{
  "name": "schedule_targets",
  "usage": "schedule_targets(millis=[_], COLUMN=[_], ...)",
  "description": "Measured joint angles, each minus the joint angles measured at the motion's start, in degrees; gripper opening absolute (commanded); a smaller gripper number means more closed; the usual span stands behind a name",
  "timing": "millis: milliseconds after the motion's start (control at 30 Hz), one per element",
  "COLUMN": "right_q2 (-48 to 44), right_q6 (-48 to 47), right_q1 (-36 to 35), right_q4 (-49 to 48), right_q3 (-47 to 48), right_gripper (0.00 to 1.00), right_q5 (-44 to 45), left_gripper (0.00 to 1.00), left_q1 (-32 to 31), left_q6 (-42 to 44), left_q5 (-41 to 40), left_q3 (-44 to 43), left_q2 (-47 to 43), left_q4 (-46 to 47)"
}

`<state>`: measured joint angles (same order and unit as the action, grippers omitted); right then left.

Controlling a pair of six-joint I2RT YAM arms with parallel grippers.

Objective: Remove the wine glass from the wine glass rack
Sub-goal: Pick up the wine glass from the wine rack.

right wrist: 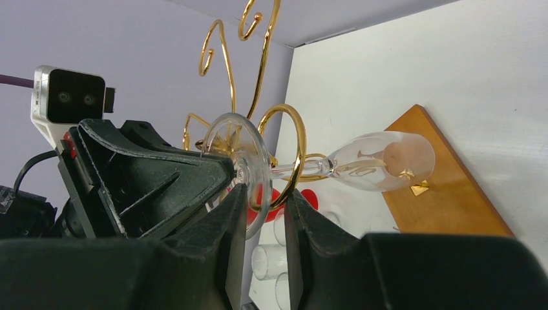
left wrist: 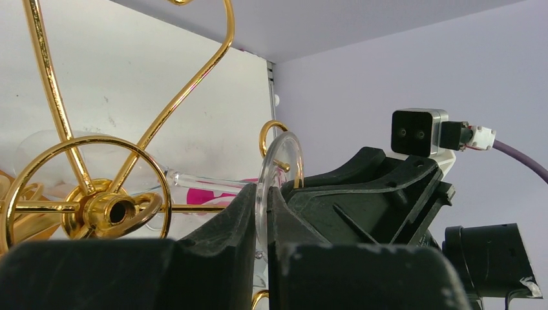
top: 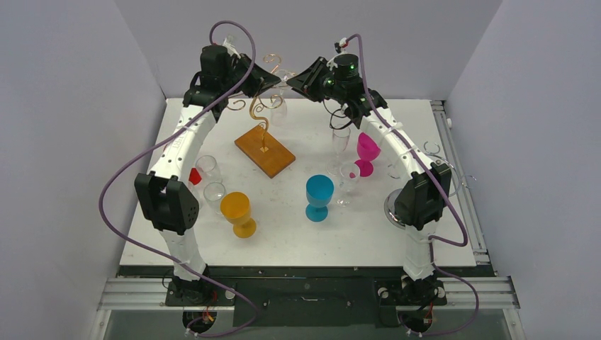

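The wine glass rack (top: 264, 152) is a gold wire stand with curled arms (right wrist: 223, 58) on a brown wooden base (right wrist: 446, 200), at the table's back middle. A clear wine glass (right wrist: 381, 161) hangs from one gold loop, its stem through the ring and its round foot (left wrist: 279, 174) outside it. My left gripper (left wrist: 263, 194) is shut on the rim of that foot. From the other side, my right gripper (right wrist: 265, 197) has the foot and the gold loop together between its fingers, one finger on each. Both grippers (top: 268, 81) (top: 294, 76) meet high at the rack's top.
An orange goblet (top: 237, 211), a blue goblet (top: 319, 197) and a magenta goblet (top: 366, 152) stand on the white table. Clear glasses stand at the left (top: 208, 168) and right of the middle (top: 341, 142). A chrome stand (top: 394, 205) sits behind my right arm.
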<state>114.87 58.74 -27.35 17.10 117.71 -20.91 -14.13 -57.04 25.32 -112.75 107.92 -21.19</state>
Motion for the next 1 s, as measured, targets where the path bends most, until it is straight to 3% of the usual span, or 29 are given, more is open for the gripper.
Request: schedule_targets(millis=[100,300,500,1000], right_q2=[0.0,0.0,0.0,0.0], right_q6=[0.1,0.3,-1.1,-1.0], right_q1=[0.0,0.1,0.7,1.5], right_q4=[0.0,0.0,1.2,2.5], right_q3=[0.0,0.0,0.0,0.0], right_gripper=[0.03,0.32,0.5,0.66], right_q5=[0.0,-0.1,0.4,0.5], left_gripper=[0.0,0.0,0.0,0.0], left_q1=[0.0,0.4,0.7,2.5], left_q6=[-0.7,-2.2,-3.2,-5.6], left_q5=[0.0,0.8,1.5,1.9], left_q3=[0.0,0.9,1.6,3.5], left_q2=[0.0,0.0,0.0,-0.1], left_q4=[0.0,1.2,2.7,5.8])
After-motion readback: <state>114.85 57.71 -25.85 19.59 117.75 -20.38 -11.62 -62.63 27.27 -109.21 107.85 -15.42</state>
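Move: The clear wine glass hangs by its foot in a gold curl of the rack; the left hand already pinches the foot, the glass's middle some 3 cm ahead and 9 cm below. The rack's hub is about 5 cm to that hand's left and 5 cm lower, level fore-and-aft; the wooden base stands straight under the hub, roughly 33 cm below the hand. The right hand grips the curl, its middle about 2 cm ahead; the glass's middle lies roughly 3 cm ahead, 3 cm left and 8 cm below. The rack's curl is let go: after a brief hold the right fingers spread from a narrow grip to well over half open, while that hand backs off about 1.5 cm to its right and sinks 1 cm. The glass's foot stays pinched in the shut left fingers, which ease it left and forward, about 2 cm in all and mostly late, the wrist rolling some 5 degrees. ##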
